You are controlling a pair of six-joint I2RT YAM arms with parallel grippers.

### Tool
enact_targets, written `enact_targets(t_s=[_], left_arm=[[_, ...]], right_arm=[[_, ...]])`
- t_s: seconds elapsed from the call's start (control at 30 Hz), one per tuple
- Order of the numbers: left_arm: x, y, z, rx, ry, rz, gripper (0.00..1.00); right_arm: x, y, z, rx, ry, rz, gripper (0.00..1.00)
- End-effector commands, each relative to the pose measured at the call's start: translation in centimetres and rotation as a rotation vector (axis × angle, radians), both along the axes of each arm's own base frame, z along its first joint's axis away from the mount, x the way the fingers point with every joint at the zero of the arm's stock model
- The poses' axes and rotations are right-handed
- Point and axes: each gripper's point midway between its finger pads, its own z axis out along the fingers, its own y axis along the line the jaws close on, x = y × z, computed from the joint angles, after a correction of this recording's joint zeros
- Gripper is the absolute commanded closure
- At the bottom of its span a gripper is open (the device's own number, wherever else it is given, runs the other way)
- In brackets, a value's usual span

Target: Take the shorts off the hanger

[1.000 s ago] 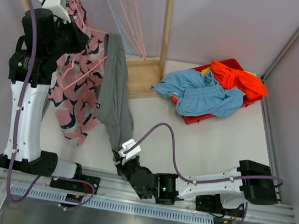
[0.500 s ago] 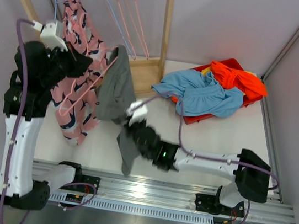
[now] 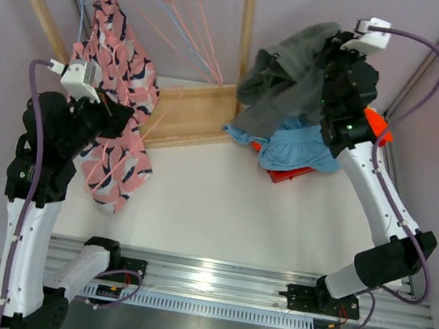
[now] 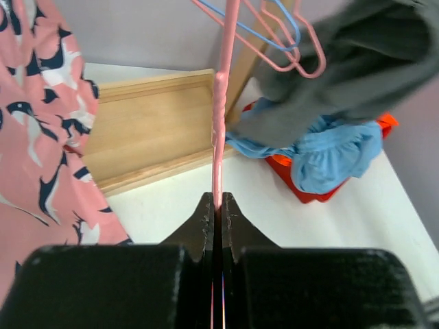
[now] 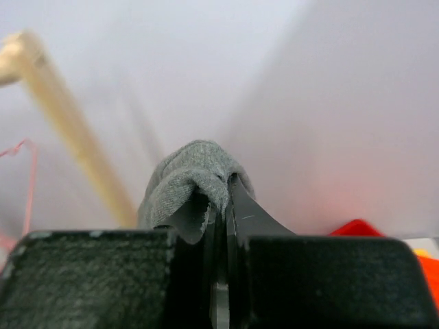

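The grey shorts point(image 3: 284, 80) are off the hanger and hang bunched from my right gripper point(image 3: 326, 55), high above the red bin point(image 3: 296, 175). In the right wrist view the jaws are shut on a fold of grey cloth point(image 5: 195, 171). My left gripper point(image 3: 105, 116) is shut on the bare pink wire hanger point(image 3: 163, 103), beside the pink patterned garment point(image 3: 111, 149). In the left wrist view the pink wire point(image 4: 218, 137) runs up from the shut jaws, and the grey shorts point(image 4: 343, 62) show at the upper right.
A wooden rack point(image 3: 202, 113) stands at the back left, with several wire hangers point(image 3: 183, 12) on its rail. The red bin holds a blue cloth point(image 3: 299, 147) and an orange cloth point(image 3: 372, 125). Walls close in at the right and the back.
My right gripper has swung the grey shorts from the front middle, up and right, clear of the pink hanger. My left arm has lowered slightly with the hanger.
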Motion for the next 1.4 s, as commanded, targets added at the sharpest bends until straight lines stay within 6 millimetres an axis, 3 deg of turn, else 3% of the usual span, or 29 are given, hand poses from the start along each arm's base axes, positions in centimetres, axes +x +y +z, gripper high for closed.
enact_targets(t_s=[0.0, 0.07, 0.1, 0.17, 0.2, 0.23, 0.27, 0.3, 0.37, 0.4, 0.43, 0.47, 0.5, 0.53, 0.57, 0.63, 0.7, 0.77, 0.8, 1.07, 1.1, 1.23, 1.37], left_arm=[[2.7, 1.5, 1.4, 0.036, -0.054, 0.090, 1.00], [3.8, 2.8, 1.8, 0.062, -0.066, 0.163, 1.00], [4.9, 3.3, 1.8, 0.073, -0.059, 0.192, 1.00], [6.2, 4.6, 2.9, 0.101, -0.076, 0.264, 1.00], [7.3, 4.8, 4.2, 0.104, -0.094, 0.278, 1.00], [8.0, 5.0, 4.6, 0.106, -0.099, 0.290, 1.00], [8.8, 5.3, 4.9, 0.115, -0.104, 0.312, 1.00], [9.0, 5.5, 7.3, 0.107, -0.156, 0.325, 1.00], [11.4, 6.1, 7.0, 0.121, -0.132, 0.364, 1.00], [11.7, 6.2, 8.5, 0.114, -0.165, 0.374, 1.00], [12.0, 6.3, 10.1, 0.108, -0.197, 0.383, 1.00], [13.7, 6.4, 9.4, 0.117, -0.172, 0.391, 1.00], [13.3, 6.5, 12.1, 0.103, -0.225, 0.397, 1.00], [14.0, 6.5, 12.2, 0.107, -0.218, 0.403, 1.00], [15.5, 6.5, 11.1, 0.115, -0.184, 0.404, 1.00], [15.7, 6.5, 13.4, 0.104, -0.234, 0.410, 1.00], [16.9, 6.7, 14.0, 0.111, -0.253, 0.424, 1.00], [19.1, 6.8, 13.0, 0.127, -0.241, 0.430, 1.00], [19.3, 6.9, 13.9, 0.130, -0.261, 0.437, 1.00], [25.7, 6.6, 13.0, 0.130, -0.266, 0.439, 1.00], [25.8, 6.5, 13.4, 0.121, -0.280, 0.439, 1.00], [27.2, 6.2, 11.8, 0.111, -0.250, 0.432, 1.00], [26.5, 6.1, 10.3, 0.112, -0.199, 0.422, 1.00]], right_arm=[[-0.3, -2.1, 0.7, 0.029, -0.011, 0.025, 1.00], [0.4, -3.2, -1.6, 0.035, 0.018, 0.004, 1.00], [0.7, -3.2, -5.1, 0.023, 0.081, 0.003, 1.00], [0.8, -3.1, -8.2, 0.046, 0.134, 0.018, 1.00], [0.7, -2.7, -11.7, 0.038, 0.199, 0.038, 0.97], [0.5, -2.3, -13.5, 0.058, 0.234, 0.062, 0.82], [0.2, -2.0, -15.2, 0.069, 0.262, 0.083, 0.58], [-0.7, -1.6, -18.8, 0.077, 0.328, 0.114, 0.05], [-2.0, -0.6, -22.1, 0.160, 0.394, 0.177, 0.01], [-2.9, 0.1, -23.6, 0.179, 0.421, 0.207, 0.01], [-5.3, 1.1, -26.8, 0.182, 0.474, 0.253, 0.01], [-6.5, 2.0, -27.1, 0.210, 0.451, 0.288, 0.01], [-7.8, 2.7, -28.0, 0.211, 0.453, 0.313, 0.01], [-9.4, 4.3, -28.2, 0.213, 0.433, 0.356, 0.01], [-11.3, 4.4, -30.2, 0.208, 0.454, 0.373, 0.00], [-13.3, 5.6, -30.7, 0.228, 0.437, 0.429, 0.01], [-14.9, 6.1, -33.2, 0.232, 0.480, 0.479, 0.01], [-15.6, 6.6, -33.7, 0.239, 0.480, 0.529, 0.01], [-15.6, 6.4, -33.5, 0.236, 0.475, 0.530, 0.01], [-15.8, 7.4, -34.1, 0.212, 0.482, 0.571, 0.01], [-15.9, 7.3, -34.1, 0.214, 0.481, 0.572, 0.01], [-16.0, 7.2, -34.0, 0.221, 0.470, 0.573, 0.00], [-16.0, 7.2, -34.1, 0.223, 0.470, 0.574, 0.00]])
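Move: My closed left hand holds the empty pink hanger. The bare spot on the rack's rod where it belongs is roughly 30 cm ahead, 7 cm left and 13 cm above; the other empty hangers hang about 11 cm right of that spot. The pink shorts are some 18 cm ahead, 10 cm left and lower. My right hand holds the gray shorts with the red box about 45 cm beneath, 6 cm to the right; in it, the blue shorts lie straight below me, the orange about 14 cm right and 7 cm farther out. With my right hand I swing slightly right, then sink about 36 cm, opening wide partway down to let go of the gray shorts over the box, then draw back about 16 cm, drifting left and tipping down about 30 degrees. My left hand, still shut on the hanger's neck, reaches about 28 cm forward to the rod, rising some 12 cm and turning counter-clockwise, then dips to set the hook over it. ##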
